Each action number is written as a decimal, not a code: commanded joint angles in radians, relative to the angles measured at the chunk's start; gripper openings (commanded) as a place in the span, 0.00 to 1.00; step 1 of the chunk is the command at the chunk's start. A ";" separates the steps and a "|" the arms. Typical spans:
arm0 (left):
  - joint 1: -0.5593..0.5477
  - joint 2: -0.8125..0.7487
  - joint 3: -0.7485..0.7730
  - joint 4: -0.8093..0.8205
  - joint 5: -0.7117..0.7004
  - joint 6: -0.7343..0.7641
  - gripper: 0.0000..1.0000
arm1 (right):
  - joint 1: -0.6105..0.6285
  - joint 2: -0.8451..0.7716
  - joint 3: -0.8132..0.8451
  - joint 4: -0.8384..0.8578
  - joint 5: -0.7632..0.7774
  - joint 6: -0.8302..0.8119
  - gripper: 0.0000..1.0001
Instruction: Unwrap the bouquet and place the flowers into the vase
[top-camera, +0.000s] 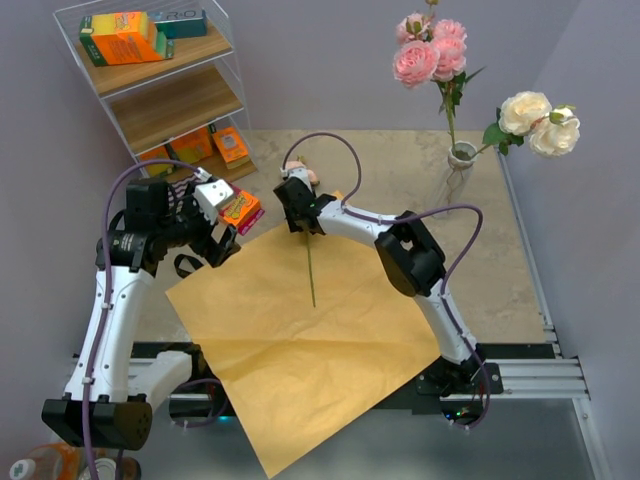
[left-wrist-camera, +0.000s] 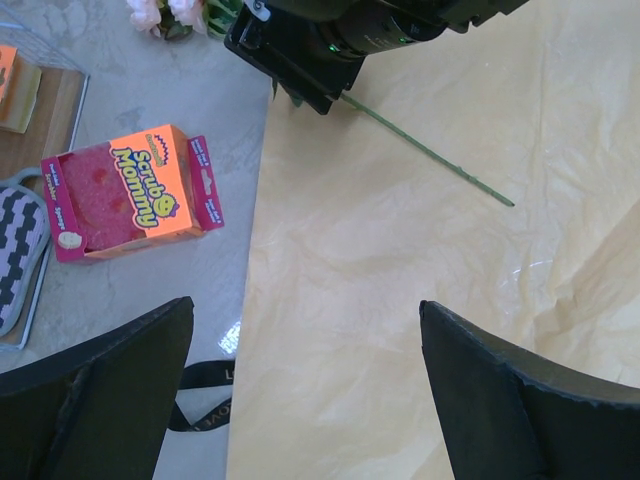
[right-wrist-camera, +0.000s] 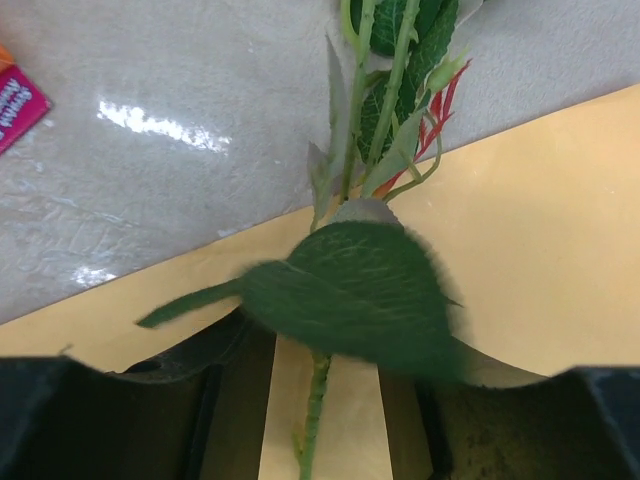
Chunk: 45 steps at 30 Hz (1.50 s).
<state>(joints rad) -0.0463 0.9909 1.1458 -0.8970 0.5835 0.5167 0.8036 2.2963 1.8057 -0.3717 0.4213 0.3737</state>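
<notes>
The bouquet's orange paper (top-camera: 290, 350) lies unfolded and flat on the table. One flower rests on it, its green stem (top-camera: 311, 270) pointing toward me and its pink bloom (top-camera: 305, 175) past the paper's far edge. My right gripper (top-camera: 298, 222) straddles that stem (right-wrist-camera: 318, 385) just below a broad leaf (right-wrist-camera: 350, 295); its fingers stand on either side with gaps. The clear vase (top-camera: 460, 160) at the back right holds pink flowers (top-camera: 430, 50) and cream flowers (top-camera: 540, 120). My left gripper (left-wrist-camera: 305, 340) hangs wide open above the paper's left edge (left-wrist-camera: 250, 300), holding nothing.
A black ribbon (left-wrist-camera: 205, 385) lies on the table beside the paper's left edge. An orange and pink sponge box (left-wrist-camera: 130, 195) sits behind it. A clear shelf unit (top-camera: 165, 80) with boxes stands at the back left. A wall runs along the right.
</notes>
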 joint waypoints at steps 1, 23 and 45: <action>0.005 -0.011 -0.023 0.046 -0.001 0.014 0.99 | -0.014 0.015 0.024 0.000 -0.019 0.005 0.45; 0.005 -0.026 0.011 0.033 -0.031 -0.012 0.99 | -0.015 -0.457 -0.080 0.183 0.027 -0.148 0.00; 0.005 0.021 -0.006 0.101 0.025 -0.034 0.99 | -0.090 -1.172 -0.714 1.732 0.177 -1.300 0.00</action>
<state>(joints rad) -0.0463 0.9897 1.1198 -0.8421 0.5751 0.4904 0.7712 1.0576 1.0966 1.0435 0.5163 -0.6937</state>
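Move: The last flower's stem lies right between the right hand's half-open fingers, with its blossoms about 13 cm farther ahead, level sideways. The scrub box is some 15 cm left of this hand and 4 cm farther out; the vase stands roughly 32 cm to its right and 5 cm ahead, its middle about 9 cm higher. From the left hand the stem is about 18 cm ahead, 17 cm right and 21 cm below. The flower stem is pinched first: the right hand settles about 1 cm onto it while its half-open fingers shut. Keeping that grip, the hand sweeps fast up, some 55 cm, swinging about 26 cm right to the vase's side and 17 cm back. The fingers tip up on the way, from pointing forward and down to forward and up. ##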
